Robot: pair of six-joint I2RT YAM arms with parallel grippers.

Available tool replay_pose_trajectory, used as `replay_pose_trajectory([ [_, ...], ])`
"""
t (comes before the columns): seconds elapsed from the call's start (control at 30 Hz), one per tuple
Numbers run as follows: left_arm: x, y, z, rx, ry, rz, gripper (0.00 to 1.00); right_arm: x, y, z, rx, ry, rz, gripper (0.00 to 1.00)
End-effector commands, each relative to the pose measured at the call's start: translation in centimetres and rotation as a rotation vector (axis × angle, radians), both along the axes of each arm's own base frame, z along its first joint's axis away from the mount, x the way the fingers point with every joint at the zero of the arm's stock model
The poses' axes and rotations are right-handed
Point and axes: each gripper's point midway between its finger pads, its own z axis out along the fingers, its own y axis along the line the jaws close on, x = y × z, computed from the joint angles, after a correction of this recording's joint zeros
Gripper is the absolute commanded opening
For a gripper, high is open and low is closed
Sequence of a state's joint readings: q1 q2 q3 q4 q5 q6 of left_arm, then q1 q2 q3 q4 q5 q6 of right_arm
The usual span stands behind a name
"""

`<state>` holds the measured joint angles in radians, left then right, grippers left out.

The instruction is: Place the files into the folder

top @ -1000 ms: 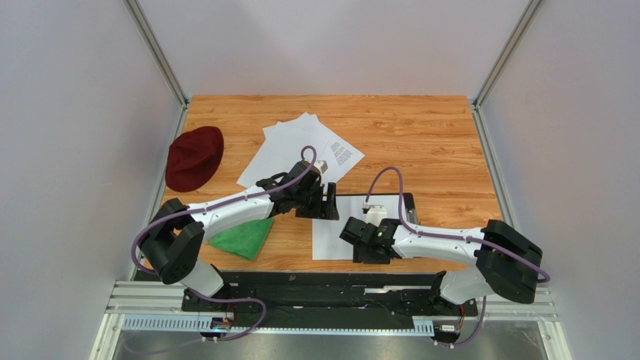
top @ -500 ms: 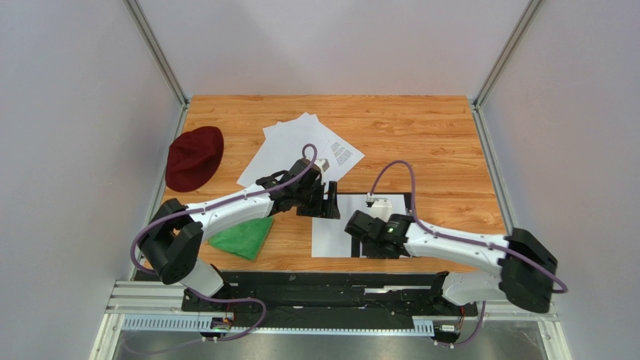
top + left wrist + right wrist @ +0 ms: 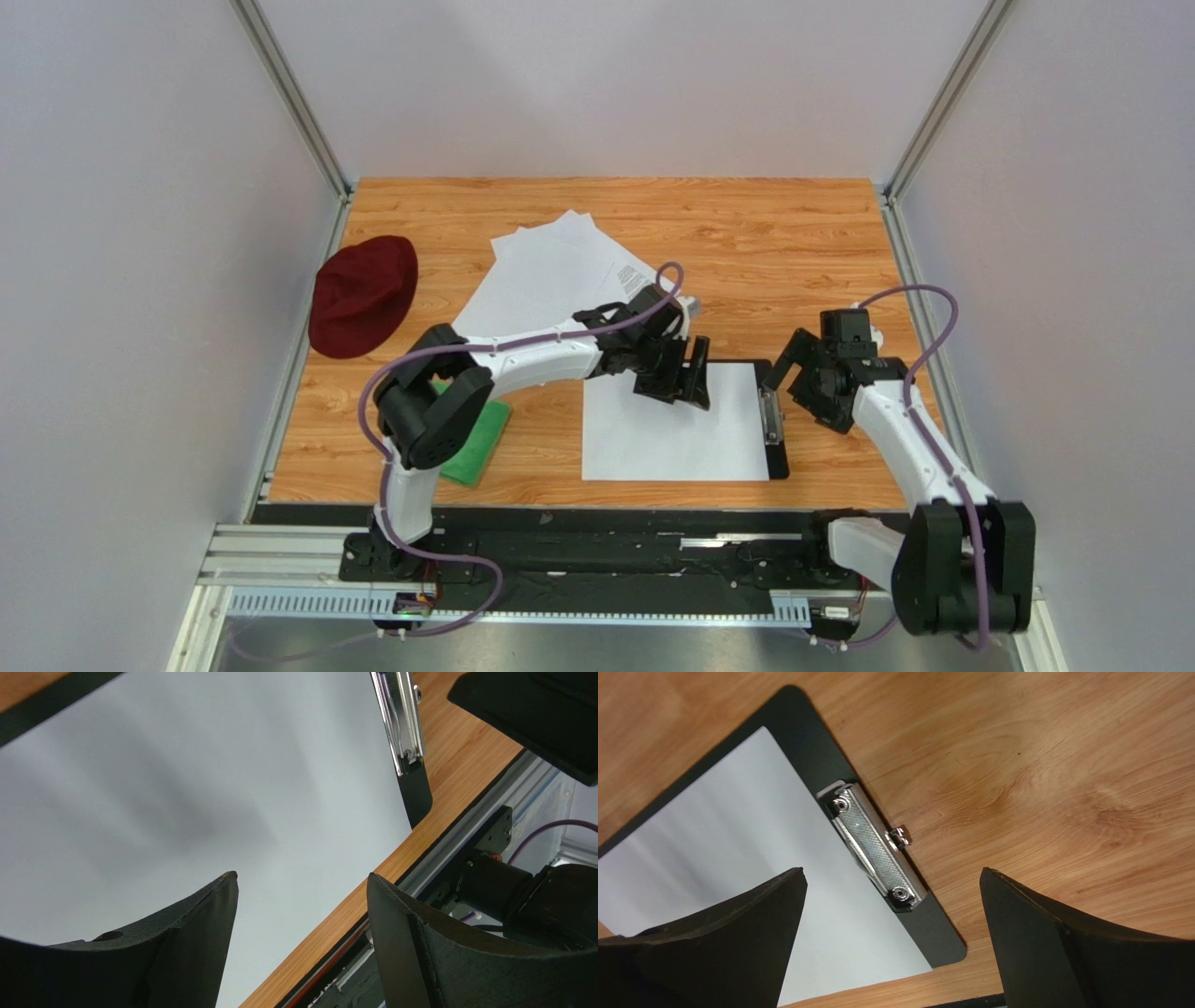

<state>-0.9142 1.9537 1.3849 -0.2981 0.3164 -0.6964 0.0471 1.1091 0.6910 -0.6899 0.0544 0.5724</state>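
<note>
The folder point(image 3: 780, 459) is a flat black board with a metal clip point(image 3: 769, 417) on its right edge, near the table's front. One white sheet point(image 3: 673, 437) lies flat on it, its right edge along the clip point(image 3: 873, 843). More files point(image 3: 558, 269) lie fanned behind it, one with printed text. My left gripper point(image 3: 689, 375) hovers open over the sheet's far edge with nothing between its fingers; the left wrist view shows the sheet point(image 3: 210, 777) and folder corner point(image 3: 420, 791) below. My right gripper point(image 3: 804, 384) stands wide open just right of the clip, holding nothing.
A dark red hat point(image 3: 362, 291) sits at the left edge. A green cloth point(image 3: 477, 437) lies by the left arm's base. Bare wood stretches right of the folder point(image 3: 1053, 777). A metal rail point(image 3: 617, 539) runs along the front.
My right arm swung from the sheet's front edge to the folder's right side and opened wide. My left gripper moved right along the sheet's far edge and narrowed slightly.
</note>
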Motion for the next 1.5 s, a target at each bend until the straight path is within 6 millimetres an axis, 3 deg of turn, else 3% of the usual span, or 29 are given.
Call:
replay_pose_trajectory([
  [0.0,-0.9,-2.7,0.0,-0.037,0.02,-0.038,0.75,1.3,1.1,-1.2,0.067,-0.007,0.117,0.95],
  [0.07,-0.8,-2.8,-1.3,-0.018,0.039,-0.035,0.75,1.1,1.1,-2.4,0.064,0.003,0.122,0.92],
  [0.27,-0.8,-1.7,-4.0,0.048,0.046,-0.015,0.74,1.1,1.3,-2.8,0.055,-0.036,0.122,0.73],
  [0.43,-0.9,-0.7,-5.6,0.071,0.064,0.012,0.74,0.7,1.9,-3.6,0.038,0.013,0.147,0.48],
  [0.87,-1.3,0.6,-6.4,0.099,0.06,0.011,0.73,1.3,2.2,-4.4,-0.12,0.115,0.206,0.5],
  [0.93,-1.4,0.7,-6.4,0.102,0.057,0.005,0.73,1.3,2.5,-4.9,-0.11,0.135,0.228,0.41],
  [0.97,-1.4,0.8,-6.4,0.107,0.059,0.003,0.73,1.2,2.6,-5.2,-0.11,0.15,0.236,0.31],
  [1.17,-1.5,1.4,-6.6,0.119,0.056,0.006,0.74,1.4,3.4,-4.9,-0.104,0.133,0.275,0.13],
  [1.33,-1.4,2.2,-7.4,0.13,0.072,0.017,0.74,1.7,4.5,-4.6,-0.058,0.091,0.325,0.01],
  [1.47,-1.3,2.4,-8.0,0.139,0.083,0.015,0.74,2.2,7.4,-3.7,0.086,-0.002,0.411,0.0],
])
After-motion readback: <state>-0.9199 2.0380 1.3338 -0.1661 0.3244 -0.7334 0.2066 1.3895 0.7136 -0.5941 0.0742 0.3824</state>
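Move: The folder's metal clip lies almost under the open right hand, about 2 cm to its left, 1 cm ahead and 5 cm below; the sheet already on the folder has its middle some 17 cm to the left of that hand, level with it. From the left hand, the sheet's middle is about 7 cm straight below, the clip some 15 cm to the right and level, and the loose papers about 24 cm ahead and 18 cm left. The right hand sinks about 5 cm onto the folder's clip, easing some 2.5 cm left and turning roughly 20 degrees counter-clockwise to line up with it, while its wide-open fingers close to about a third and pinch the clip from both sides. The left hand drops about 4 cm onto the sheet, first edging slightly back and right, then mostly returning, and stays there with its fingers open and a fingertip seeming to press the paper against the folder. ##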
